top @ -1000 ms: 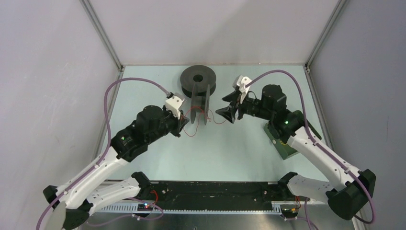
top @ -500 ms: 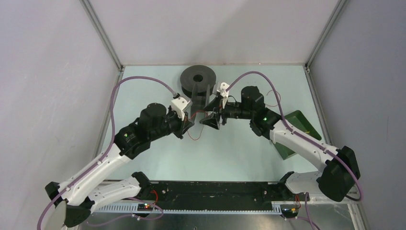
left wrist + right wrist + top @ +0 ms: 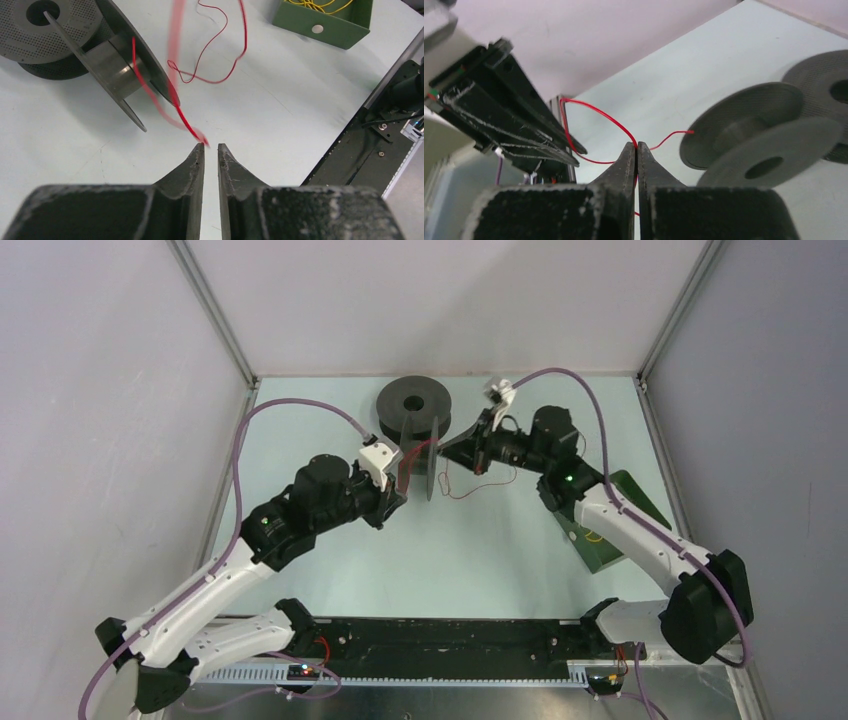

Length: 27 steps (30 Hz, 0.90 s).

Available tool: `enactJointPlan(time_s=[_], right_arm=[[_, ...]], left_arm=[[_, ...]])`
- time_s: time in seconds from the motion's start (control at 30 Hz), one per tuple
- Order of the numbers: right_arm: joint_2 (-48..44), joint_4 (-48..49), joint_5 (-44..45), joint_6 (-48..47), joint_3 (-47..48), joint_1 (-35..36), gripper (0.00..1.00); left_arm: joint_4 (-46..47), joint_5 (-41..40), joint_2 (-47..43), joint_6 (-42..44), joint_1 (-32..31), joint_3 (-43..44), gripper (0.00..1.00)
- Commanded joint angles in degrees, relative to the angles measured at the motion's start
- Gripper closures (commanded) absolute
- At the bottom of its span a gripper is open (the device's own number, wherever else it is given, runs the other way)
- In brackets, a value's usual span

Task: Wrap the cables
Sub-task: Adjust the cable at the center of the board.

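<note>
The red cable [image 3: 210, 75] has a loose end in the air by the upright dark grey spool [image 3: 115, 60] and lies in loose loops on the table [image 3: 462, 494]. My right gripper [image 3: 636, 147] is shut on the red cable [image 3: 599, 112] just right of that spool [image 3: 420, 465]. My left gripper [image 3: 210, 146] stands at the spool's left with a narrow gap between its jaws. A blurred stretch of the cable passes just beyond its tips, not between them. The yellow cable [image 3: 320, 6] lies in the green bin [image 3: 325, 27].
A second dark grey spool [image 3: 414, 402] lies flat behind the upright one. The green bin [image 3: 612, 540] sits under my right forearm at the table's right. Purple hoses arch over both arms. A black rail runs along the near edge [image 3: 450, 640].
My right gripper closed on the red cable beside the spool and drew back to the right and away. My left gripper parted its jaws slightly and the cable slipped free of them.
</note>
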Motion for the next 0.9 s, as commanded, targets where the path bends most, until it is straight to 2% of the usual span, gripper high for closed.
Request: enactJointPlan(time_s=[0.0,0.27,0.4,0.53,0.67,0.87], right_arm=[[-3.53,10.32,-1.6,15.57,-2.47,-4.35,1.0],[-4.92,17.05,-4.43,24.67,-5.86,-7.61,1.0],[-5.99,21.49,-3.92,30.76,-7.84,-8.72,1.0],[-7.69,26.68,-2.85,36.73,-9.39,-9.01,1.0],[-9.36,30.15,-1.01,41.23,-10.62,-8.82,1.0],[-11.42,31.02,2.12,43.75,-12.12,-8.7,1.0]], left_arm=[[1.4,-1.56,0.12,0.92,0.42,1.96,0.8],[3.21,-5.15,2.05,1.47,0.85,2.44,0.78],[7.76,-6.75,0.37,1.61,0.95,0.48,0.64],[20.81,-6.85,-4.3,0.26,0.96,-5.36,0.52],[38.16,-4.38,-7.97,-0.88,0.95,-11.97,0.41],[45.34,3.5,-5.55,1.19,0.91,-14.47,0.31]])
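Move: The right hand keeps the red cable pinched; the upright reel's middle lies about 5 cm ahead, 4 cm left and 15 cm below. The lying spool is some 18 cm ahead, 4 cm left and 18 cm below it. From the left hand, just opening by a red strand at its tips, the upright reel is about 12 cm ahead, 3 cm right and 10 cm below. Right hand lifts its pinched cable 8 cm and 5 rightward, rolling; left opens wider, rising 6 cm. ##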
